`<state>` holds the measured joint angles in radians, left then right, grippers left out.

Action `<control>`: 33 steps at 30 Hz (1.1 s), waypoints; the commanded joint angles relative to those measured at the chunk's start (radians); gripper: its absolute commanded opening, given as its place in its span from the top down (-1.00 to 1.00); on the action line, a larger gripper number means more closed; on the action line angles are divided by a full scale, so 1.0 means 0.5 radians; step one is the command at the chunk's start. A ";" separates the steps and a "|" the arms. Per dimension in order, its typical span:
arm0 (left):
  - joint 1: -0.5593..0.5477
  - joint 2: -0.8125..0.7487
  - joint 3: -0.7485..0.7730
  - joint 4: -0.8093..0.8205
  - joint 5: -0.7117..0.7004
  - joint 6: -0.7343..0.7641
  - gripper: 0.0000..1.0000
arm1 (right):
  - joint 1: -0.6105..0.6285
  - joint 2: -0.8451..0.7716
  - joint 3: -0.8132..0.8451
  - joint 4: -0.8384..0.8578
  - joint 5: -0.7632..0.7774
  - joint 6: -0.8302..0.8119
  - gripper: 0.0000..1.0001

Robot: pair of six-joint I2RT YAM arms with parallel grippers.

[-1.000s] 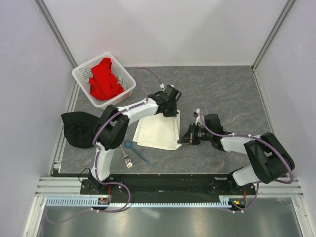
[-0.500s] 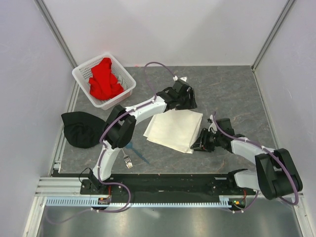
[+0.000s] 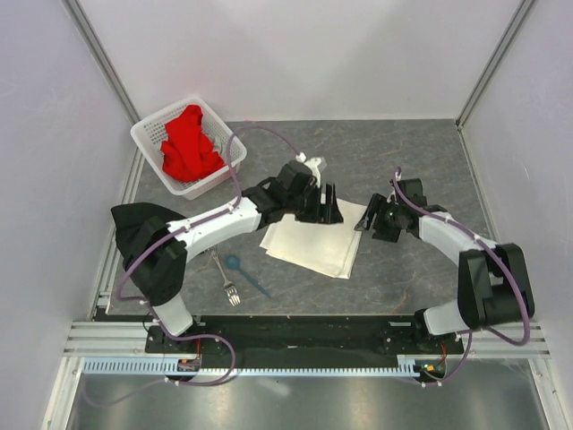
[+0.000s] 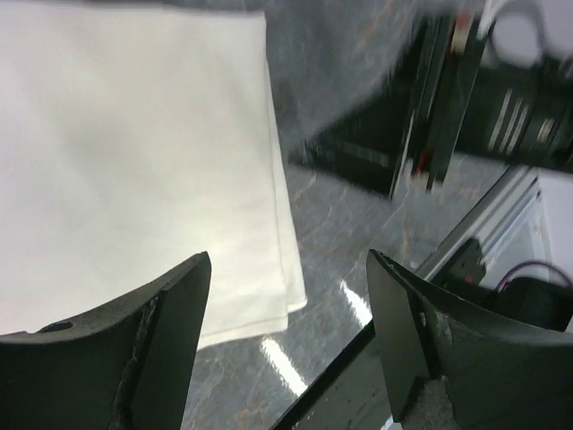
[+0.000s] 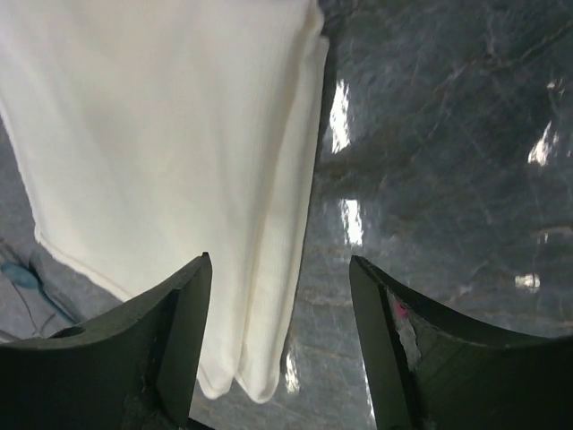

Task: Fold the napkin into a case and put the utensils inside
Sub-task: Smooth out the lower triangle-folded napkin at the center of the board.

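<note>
The cream-white napkin [image 3: 309, 246] lies flat on the grey table as a folded, layered rectangle. My left gripper [image 3: 328, 211] hovers over its far edge, open, with nothing between its fingers. In the left wrist view the napkin [image 4: 134, 161] fills the left side and that gripper [image 4: 286, 269] stands wide above its corner. My right gripper [image 3: 370, 219] is open just off the napkin's right corner. In the right wrist view the gripper [image 5: 279, 264] straddles the doubled edge of the napkin [image 5: 161, 134]. The silver fork [image 3: 227, 281] and blue spoon [image 3: 243, 270] lie left of the napkin, near the front.
A white perforated basket [image 3: 148, 134] holding a red cloth [image 3: 188, 143] stands at the back left. A black cloth [image 3: 132, 231] is bunched at the left edge beside the left arm. Bare grey tabletop [image 3: 421, 161] lies behind and right of the right arm.
Both grippers were shut on the napkin and drew it rightward; both have since opened and let it go. The left gripper pulled back a little; the right one moved toward the far side.
</note>
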<state>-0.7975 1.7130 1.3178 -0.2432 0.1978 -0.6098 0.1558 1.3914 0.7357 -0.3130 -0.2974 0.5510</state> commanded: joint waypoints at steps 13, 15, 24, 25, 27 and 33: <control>-0.494 0.225 -0.151 -0.032 -0.233 0.281 -0.51 | -0.020 0.019 -0.173 0.150 -0.341 -0.041 0.18; -0.519 0.264 -0.126 -0.047 -0.236 0.284 -0.46 | -0.020 -0.089 -0.293 0.150 -0.436 -0.034 0.18; -0.586 0.418 -0.025 -0.142 -0.304 0.241 -0.24 | 0.032 -0.325 -0.554 0.160 -0.543 0.045 0.16; -0.589 0.439 -0.022 -0.146 -0.304 0.229 -0.22 | 0.038 -0.322 -0.566 0.172 -0.556 0.057 0.16; -0.611 0.449 -0.013 -0.149 -0.310 0.219 -0.20 | 0.081 -0.307 -0.591 0.212 -0.577 0.082 0.17; -0.626 0.437 -0.019 -0.158 -0.356 0.186 0.02 | 0.142 -0.289 -0.631 0.242 -0.562 0.098 0.17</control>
<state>-1.1007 1.9350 1.2701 -0.3130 0.0536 -0.5213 0.2165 1.2465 0.4339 -0.2356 -0.5583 0.5850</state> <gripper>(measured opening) 0.525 0.417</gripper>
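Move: Both open hands are bound for the folded napkin's near-right corner. From the left hand it lies about 12 cm back, 5 cm to the right and some 15 cm below; the blue spoon is level with that corner and about 23 cm to the left of it. From the right hand the corner is roughly 11 cm back, 6 cm left and 5 cm down, while the napkin's far-right corner sits about 6 cm ahead and 1 cm left. Both hands converge on the napkin's near-right corner; touch can't be made out. The left sinks about 13 cm while drawing back 11 or so, drifting right, its fingers tipping steeper and turning some 15 degrees clockwise. The right first eases 2 cm forward, then runs back about 12 cm along the napkin's right edge, moving left and slightly down. Both grippers narrow but stay partly open. ##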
